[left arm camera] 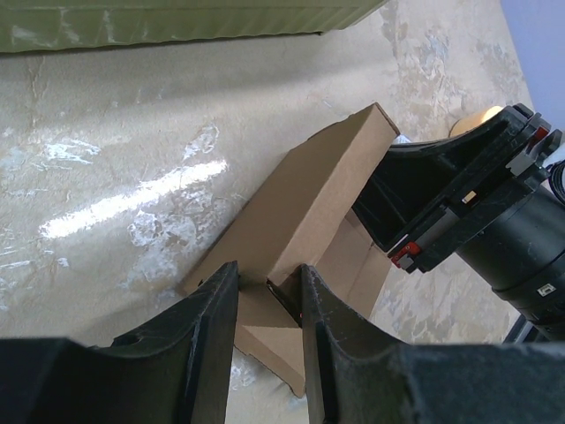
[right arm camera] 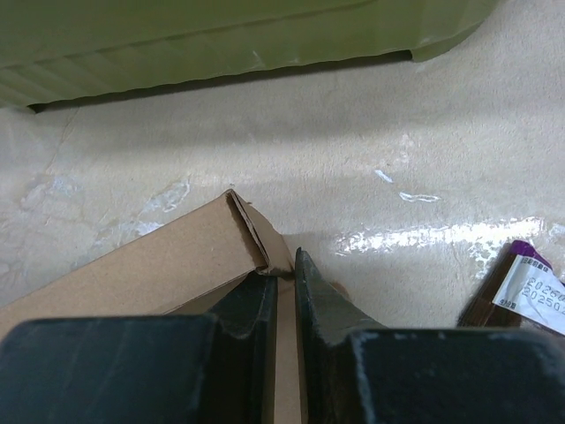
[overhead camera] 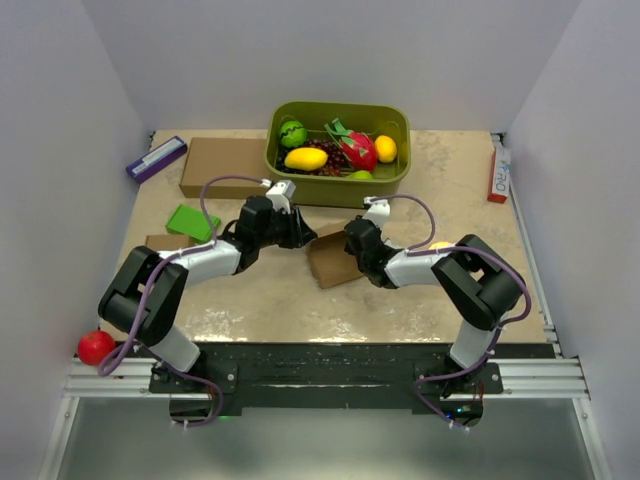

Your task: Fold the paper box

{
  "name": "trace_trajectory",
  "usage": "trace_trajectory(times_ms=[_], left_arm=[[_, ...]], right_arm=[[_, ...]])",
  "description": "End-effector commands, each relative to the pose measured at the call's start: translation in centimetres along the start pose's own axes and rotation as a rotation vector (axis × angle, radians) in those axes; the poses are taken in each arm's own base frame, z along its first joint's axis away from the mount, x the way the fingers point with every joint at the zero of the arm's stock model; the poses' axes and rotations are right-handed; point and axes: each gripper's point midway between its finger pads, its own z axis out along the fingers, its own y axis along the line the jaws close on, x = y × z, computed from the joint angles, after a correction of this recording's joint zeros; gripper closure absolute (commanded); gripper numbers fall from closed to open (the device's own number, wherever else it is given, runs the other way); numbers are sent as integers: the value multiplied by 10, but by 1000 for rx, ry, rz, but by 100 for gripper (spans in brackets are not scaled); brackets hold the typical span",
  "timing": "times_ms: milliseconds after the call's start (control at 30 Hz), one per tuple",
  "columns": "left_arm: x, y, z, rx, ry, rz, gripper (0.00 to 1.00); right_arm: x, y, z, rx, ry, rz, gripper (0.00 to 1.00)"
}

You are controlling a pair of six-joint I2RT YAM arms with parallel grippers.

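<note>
The paper box (overhead camera: 328, 262) is a brown thin cardboard piece lying mid-table, one long side wall folded up. In the left wrist view the paper box (left arm camera: 309, 199) has its raised wall end between my left gripper's (left arm camera: 269, 283) fingers, which hold it from both sides. In the right wrist view my right gripper (right arm camera: 284, 265) is nearly closed, pinching a thin flap at the opposite corner of the paper box (right arm camera: 150, 265). From above, the left gripper (overhead camera: 300, 232) and the right gripper (overhead camera: 352, 245) sit at the box's far corners.
A green bin (overhead camera: 392, 185) of toy fruit stands just behind the box. A large brown carton (overhead camera: 220, 165), a purple-and-white pack (overhead camera: 155, 158), a green block (overhead camera: 190, 222) and a small brown carton (overhead camera: 165, 243) lie at left. A red ball (overhead camera: 96, 346) rests off the near-left edge.
</note>
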Motion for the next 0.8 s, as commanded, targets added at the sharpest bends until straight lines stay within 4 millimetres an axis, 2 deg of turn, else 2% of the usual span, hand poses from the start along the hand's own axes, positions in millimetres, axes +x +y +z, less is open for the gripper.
trace_trajectory(times_ms=[0,67,100,133,200,233,267,300,333,367,400,433,467,500,533,567,667,767], left_arm=[[5,-15,-9,58,16,-5,70],[6,-14,-9,56,20,-3,70],[6,-14,-9,55,22,-4,69],[6,-14,-9,54,22,-6,69],[7,-13,-10,48,22,-13,68],[5,-13,-11,44,17,-15,67],[5,-13,-12,44,15,-18,66],[3,-14,-13,42,6,-18,62],[2,-15,-14,43,3,-17,60],[0,-16,-14,45,0,-16,59],[-2,-16,-15,45,-3,-13,55],[-3,-18,-15,49,-4,-10,53],[-4,-19,-17,49,-5,-8,47],[-6,-20,-17,51,-9,-2,44],[-8,-20,-18,49,-14,-2,40],[-11,-23,-21,51,-24,4,34],[-18,-21,-27,23,-47,24,26],[-30,-18,-36,-27,-82,60,23]], right_arm=[[40,-66,-5,222,107,-116,100],[42,-59,-9,159,124,-145,100],[33,-44,-10,89,101,-134,100],[33,-36,-13,40,127,-161,100],[30,-29,-18,9,155,-183,100],[28,-28,-20,2,163,-194,95],[29,-27,-24,-8,176,-198,78],[30,-30,-28,-5,192,-206,72],[22,-27,-34,-20,180,-195,66],[24,-29,-40,-35,193,-194,56],[24,-31,-44,-40,200,-194,52],[15,-27,-52,-64,183,-179,50],[18,-31,-58,-67,201,-181,45],[17,-32,-62,-72,203,-175,44],[6,-29,-70,-94,182,-158,43],[7,-33,-76,-91,194,-162,41],[-9,-32,-95,-130,167,-127,37],[-18,-28,-111,-172,164,-86,32]])
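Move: The paper box is already pinched at both ends of its raised far wall. Its middle lies about 6 cm to the left hand's right, 6 cm back and 3 cm lower; from the right hand it is some 7 cm back, 3 cm left and 3 cm below. From the right hand, the snack bar lies about 11 cm right and 3 cm back, down on the table, and the green basket about 19 cm ahead and 2 cm left. The box's right-hand corner is let go by the right fingers, which open wide as that hand pulls back about 7 cm and some 3 cm to the right, first dipping a little, then rising nearly 5 cm. The left hand eases back about 1.5 cm with the wall's left end, opens too, and begins to lift off. ##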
